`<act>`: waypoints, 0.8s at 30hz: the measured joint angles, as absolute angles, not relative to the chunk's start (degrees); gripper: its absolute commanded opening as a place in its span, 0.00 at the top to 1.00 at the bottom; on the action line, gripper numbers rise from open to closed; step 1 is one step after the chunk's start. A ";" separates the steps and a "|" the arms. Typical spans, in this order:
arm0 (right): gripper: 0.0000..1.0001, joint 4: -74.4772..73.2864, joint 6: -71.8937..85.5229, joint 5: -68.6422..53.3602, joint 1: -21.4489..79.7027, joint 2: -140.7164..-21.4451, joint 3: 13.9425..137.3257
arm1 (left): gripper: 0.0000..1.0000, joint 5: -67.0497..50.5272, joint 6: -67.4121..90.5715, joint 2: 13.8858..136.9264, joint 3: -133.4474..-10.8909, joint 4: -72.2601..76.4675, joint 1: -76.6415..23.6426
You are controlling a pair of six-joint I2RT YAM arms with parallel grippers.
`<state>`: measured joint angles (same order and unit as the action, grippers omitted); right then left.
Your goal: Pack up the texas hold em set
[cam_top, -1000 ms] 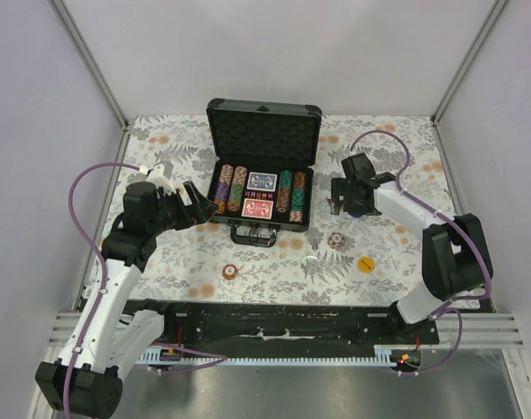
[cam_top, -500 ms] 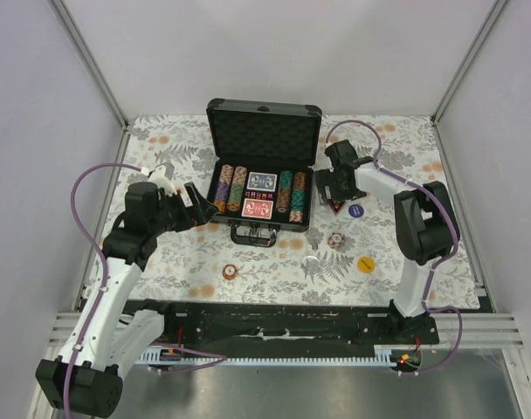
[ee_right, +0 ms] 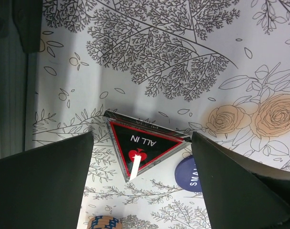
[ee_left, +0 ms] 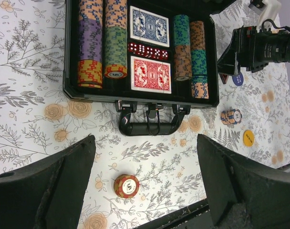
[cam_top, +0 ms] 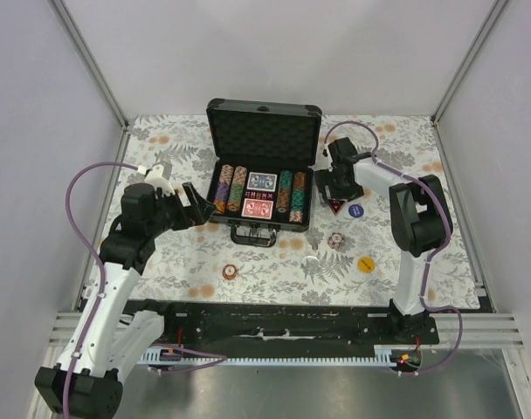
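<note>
The black case point(cam_top: 264, 170) stands open at the table's middle back, lid up, with rows of striped chips point(ee_left: 103, 40), a blue deck point(ee_left: 149, 26), a red deck point(ee_left: 150, 75) and red dice inside. My right gripper point(cam_top: 337, 188) is open, its jaws on either side of the black and red triangular "ALL IN" button point(ee_right: 144, 147) lying right of the case. A blue round button point(ee_right: 189, 175) lies beside it. My left gripper point(cam_top: 198, 202) is open and empty, left of the case, above a red chip stack point(ee_left: 126, 185).
A blue and orange chip stack point(cam_top: 335, 240), a yellow round button point(cam_top: 365, 264) and a pale round button point(cam_top: 312, 263) lie in front of the case on the right. The case handle point(ee_left: 152, 122) points to the near edge. Walls close the sides.
My right gripper has moved left and back, and down to the triangular button by the case. The left arm has hardly moved.
</note>
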<state>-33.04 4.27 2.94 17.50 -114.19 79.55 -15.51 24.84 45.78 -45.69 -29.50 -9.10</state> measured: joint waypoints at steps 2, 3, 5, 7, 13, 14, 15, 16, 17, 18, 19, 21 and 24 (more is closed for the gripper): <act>0.12 -33.19 4.43 2.76 17.26 -114.28 79.68 | 0.07 -15.07 24.64 45.17 -45.69 -29.34 -9.10; 0.15 -33.26 4.47 2.76 17.17 -114.30 79.68 | 0.07 -15.05 24.53 44.93 -45.69 -29.26 -9.10; 0.19 -33.41 4.49 2.76 17.08 -114.39 79.81 | 0.07 -15.00 24.36 44.64 -45.69 -28.95 -9.13; 0.24 -33.52 4.62 2.76 17.02 -114.45 79.92 | 0.08 -14.94 24.34 44.58 -45.69 -28.86 -9.10; 0.36 -33.78 5.21 2.85 16.99 -114.45 79.94 | 0.07 -14.55 24.32 44.31 -45.69 -28.80 -9.10; 0.37 -33.80 5.56 2.94 16.99 -114.45 79.94 | 0.07 -14.41 24.32 44.25 -45.69 -28.80 -9.10; 0.37 -33.80 5.96 3.16 17.02 -114.45 79.94 | 0.07 -14.31 24.32 44.18 -45.69 -28.80 -9.13; 0.37 -33.82 6.35 3.42 17.04 -114.41 79.94 | 0.07 -14.06 24.32 44.10 -45.69 -28.80 -9.13; 0.38 -33.89 6.68 3.53 17.08 -114.34 79.94 | 0.07 -13.98 24.34 44.07 -45.69 -28.80 -9.10; 0.38 -33.98 7.16 3.75 17.08 -114.26 79.92 | 0.08 -13.82 24.32 44.07 -45.69 -28.80 -9.10; 0.38 -34.02 7.55 4.03 17.15 -114.08 79.88 | 0.07 -13.74 24.34 44.07 -45.69 -28.80 -9.13; 0.38 -34.17 8.60 4.73 17.37 -113.14 79.37 | 0.08 -13.63 24.32 44.07 -45.69 -28.80 -9.13; 0.38 -35.22 10.59 5.28 17.54 -108.88 78.00 | 0.07 -13.61 24.32 43.79 -45.67 -28.82 -9.13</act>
<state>-35.22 10.59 5.28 17.54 -108.88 78.00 -13.61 24.32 43.79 -45.67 -28.82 -9.13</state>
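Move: The ALL IN triangle sits right between the right hand's open fingers, with its middle at the hand point. The small blind button is about 5 cm to its right and 1 cm back, the orange-and-blue chip stack some 9 cm straight back, and the case's middle about 21 cm left and 2 cm ahead. From the left hand the triangle is roughly 13 cm ahead, 34 cm right and 20 cm below. The right fingers close on the ALL IN triangle's sides, pinch it, then lift about 2.5 cm, edging back. ##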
